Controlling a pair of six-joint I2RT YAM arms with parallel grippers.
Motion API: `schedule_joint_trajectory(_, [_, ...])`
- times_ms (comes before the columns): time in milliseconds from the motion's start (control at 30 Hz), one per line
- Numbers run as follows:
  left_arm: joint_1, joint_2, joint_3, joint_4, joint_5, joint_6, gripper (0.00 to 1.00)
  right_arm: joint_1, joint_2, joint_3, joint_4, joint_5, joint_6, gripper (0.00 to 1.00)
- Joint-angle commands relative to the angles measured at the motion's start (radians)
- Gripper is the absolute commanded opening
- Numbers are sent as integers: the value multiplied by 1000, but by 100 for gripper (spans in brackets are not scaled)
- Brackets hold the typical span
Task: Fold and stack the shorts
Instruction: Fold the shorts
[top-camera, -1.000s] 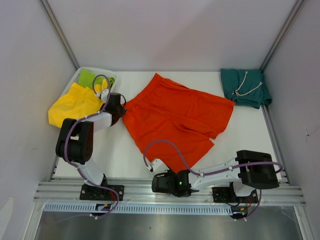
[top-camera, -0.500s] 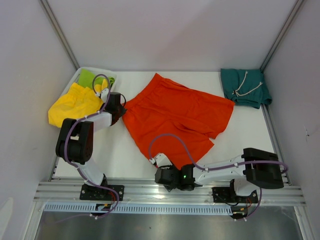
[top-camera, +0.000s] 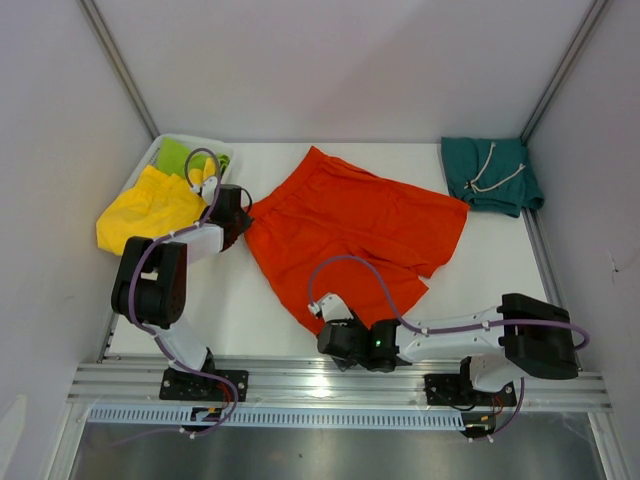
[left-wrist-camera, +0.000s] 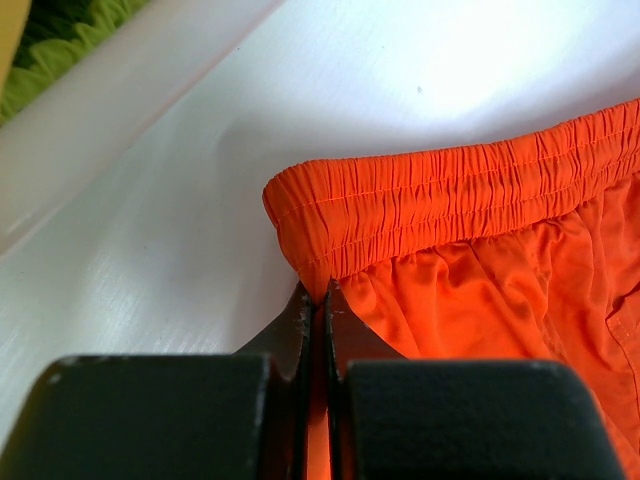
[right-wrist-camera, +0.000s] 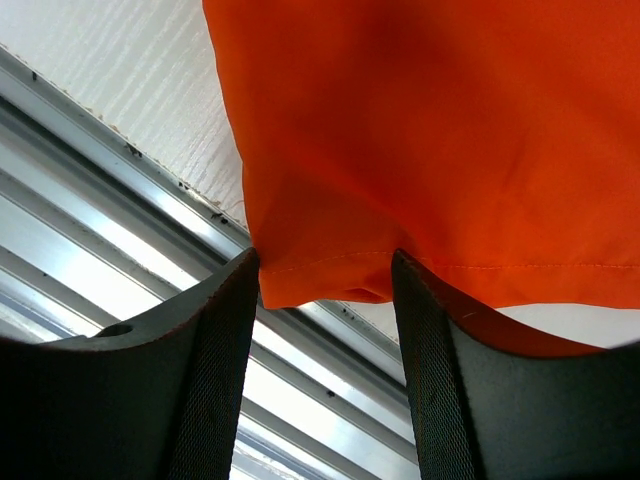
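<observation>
The bright orange shorts (top-camera: 350, 235) lie spread flat in the middle of the white table. My left gripper (top-camera: 238, 222) is shut on their waistband corner (left-wrist-camera: 310, 225), the cloth pinched between the jaws (left-wrist-camera: 323, 295). At the table's near edge, my right gripper (top-camera: 330, 322) is open, and the hem of the near leg (right-wrist-camera: 330, 270) hangs between its fingers (right-wrist-camera: 322, 262) with the jaws apart. The teal shorts (top-camera: 492, 175) sit folded at the back right, white drawstrings on top.
A yellow pair (top-camera: 148, 208) and a lime-green pair (top-camera: 180, 155) lie in and over a white bin (top-camera: 160, 146) at the back left. The aluminium rail (top-camera: 280, 385) runs along the near edge, right under the right fingers (right-wrist-camera: 100, 200). Grey walls enclose the table.
The right gripper has moved rightwards and away from the rail up to the orange hem, its jaws spreading wider. The left gripper has stayed shut on the waistband.
</observation>
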Motion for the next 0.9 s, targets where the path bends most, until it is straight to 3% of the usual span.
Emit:
schedule_joint_trajectory(0, [9, -34, 39, 27, 11, 17, 0, 13, 17, 2, 14, 20, -18, 58])
schedule_joint_trajectory(467, [9, -34, 42, 24, 11, 17, 0, 49, 130, 0, 54, 0, -12, 52])
schedule_joint_trajectory(700, [8, -31, 43, 22, 13, 20, 0, 66, 128, 10, 52, 15, -3, 15])
schedule_joint_trajectory(867, [9, -22, 57, 13, 14, 20, 0, 109, 80, 52, 6, 35, -17, 4])
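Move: The near leg's hem corner of the red shorts lies almost between the right gripper's open fingers, about 1 cm back, 1 cm left and 2 cm below. The table's front edge is some 2 cm straight behind that hand; the waistband end, in the left gripper, is roughly 34 cm ahead and 18 cm left of it. From the left hand the hem corner is about 35 cm back, 17 cm right and 4 cm lower. Sink the right gripper about 2 cm over the near leg's hem corner, easing it back towards the table's front edge by some 1.5 cm. Then shut its half-open fingers to pinch the corner, drifting about 1 cm left as they close. Keep the left gripper nearly still and closed on the waistband end. ##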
